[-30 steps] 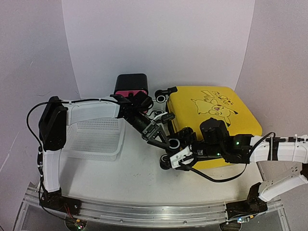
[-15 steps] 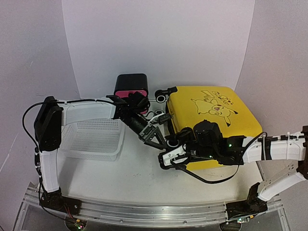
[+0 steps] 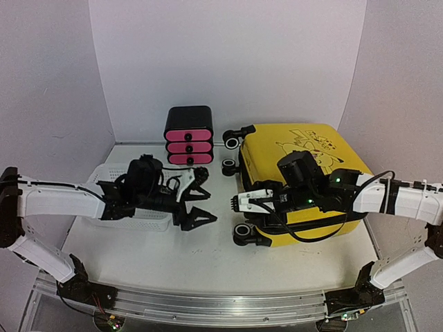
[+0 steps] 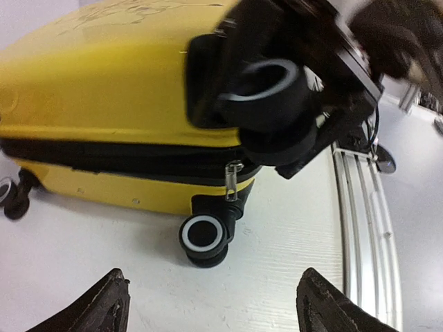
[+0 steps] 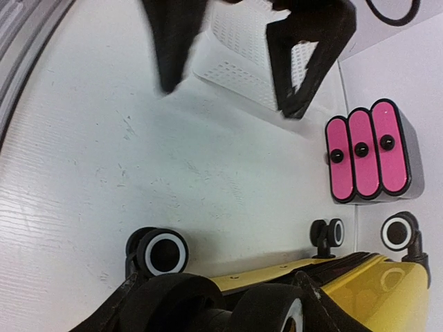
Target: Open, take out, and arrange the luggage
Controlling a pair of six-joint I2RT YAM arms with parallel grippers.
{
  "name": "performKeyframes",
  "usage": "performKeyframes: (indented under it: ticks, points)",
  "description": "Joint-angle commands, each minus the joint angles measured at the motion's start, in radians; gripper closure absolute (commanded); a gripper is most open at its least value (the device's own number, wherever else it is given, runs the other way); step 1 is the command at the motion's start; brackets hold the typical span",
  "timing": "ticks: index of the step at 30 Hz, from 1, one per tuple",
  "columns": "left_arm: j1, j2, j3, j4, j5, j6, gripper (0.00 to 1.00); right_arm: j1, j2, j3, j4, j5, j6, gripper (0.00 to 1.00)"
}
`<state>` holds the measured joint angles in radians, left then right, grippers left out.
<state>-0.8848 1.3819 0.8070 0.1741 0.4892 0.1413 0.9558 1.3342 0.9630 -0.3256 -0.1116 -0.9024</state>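
The luggage (image 3: 266,159), a yellow hard-shell suitcase with a black cartoon on its lid, lies flat at the right, and its black zipper band (image 4: 104,153) is closed. My right gripper (image 3: 243,200) is at its near-left corner, shut on the upper black double wheel (image 5: 208,304), which fills the space between its fingers. In the left wrist view the same held wheel (image 4: 266,90) shows above a lower wheel (image 4: 204,236) resting on the table. A zipper pull (image 4: 233,181) hangs at that corner. My left gripper (image 3: 203,202) stands open over the table left of the suitcase, with nothing between its fingers (image 4: 111,308).
A black box with three pink drawers (image 3: 188,135) stands at the back, left of the suitcase. A white mesh basket (image 3: 154,220) lies under my left arm. Two more suitcase wheels (image 3: 230,140) stick out at the far-left corner. A metal rail (image 4: 360,207) runs along the near edge.
My left arm has drawn back to the left, away from the suitcase corner, and its jaws have widened. The right gripper has shifted onto the corner wheel and closed around it.
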Motion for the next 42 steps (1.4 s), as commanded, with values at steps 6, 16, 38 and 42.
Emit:
performKeyframes:
  ticks: [6, 16, 38, 42]
  points:
    - [-0.221, 0.334, -0.021, 0.69, -0.298, 0.246, 0.18, -0.075, 0.053, 0.158, -0.145, -0.091, 0.215, 0.76]
    - [-0.246, 0.563, 0.067, 0.861, -0.358, 0.08, 0.25, -0.076, 0.054, 0.188, -0.148, -0.083, 0.251, 0.79]
    - [-0.251, 0.689, 0.149, 0.854, -0.386, -0.059, 0.59, -0.077, -0.011, 0.206, -0.142, -0.137, 0.301, 0.87]
    - [-0.263, 0.698, 0.143, 0.851, -0.459, -0.055, 0.58, -0.076, -0.01, 0.204, -0.135, -0.138, 0.304, 0.89]
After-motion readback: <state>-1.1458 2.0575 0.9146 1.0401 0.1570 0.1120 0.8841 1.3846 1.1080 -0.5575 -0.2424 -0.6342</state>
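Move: The luggage's zipper pull, at its near left corner, lies about 14 cm right of the left hand, level with it fore and aft, and some 8 cm below. The upper caster, already in the right hand's grip, is roughly 9 cm right of the left hand, level fore and aft and 2 cm lower. The lower caster sits some 10 cm right of the left hand, 2 cm farther out and 14 cm below. From the right hand the pull is about 5 cm right, 1 cm back and 7 cm below. Left hand reaches about 13 cm right and 8 down, fingers narrowing around the zipper pull; right keeps caster. ##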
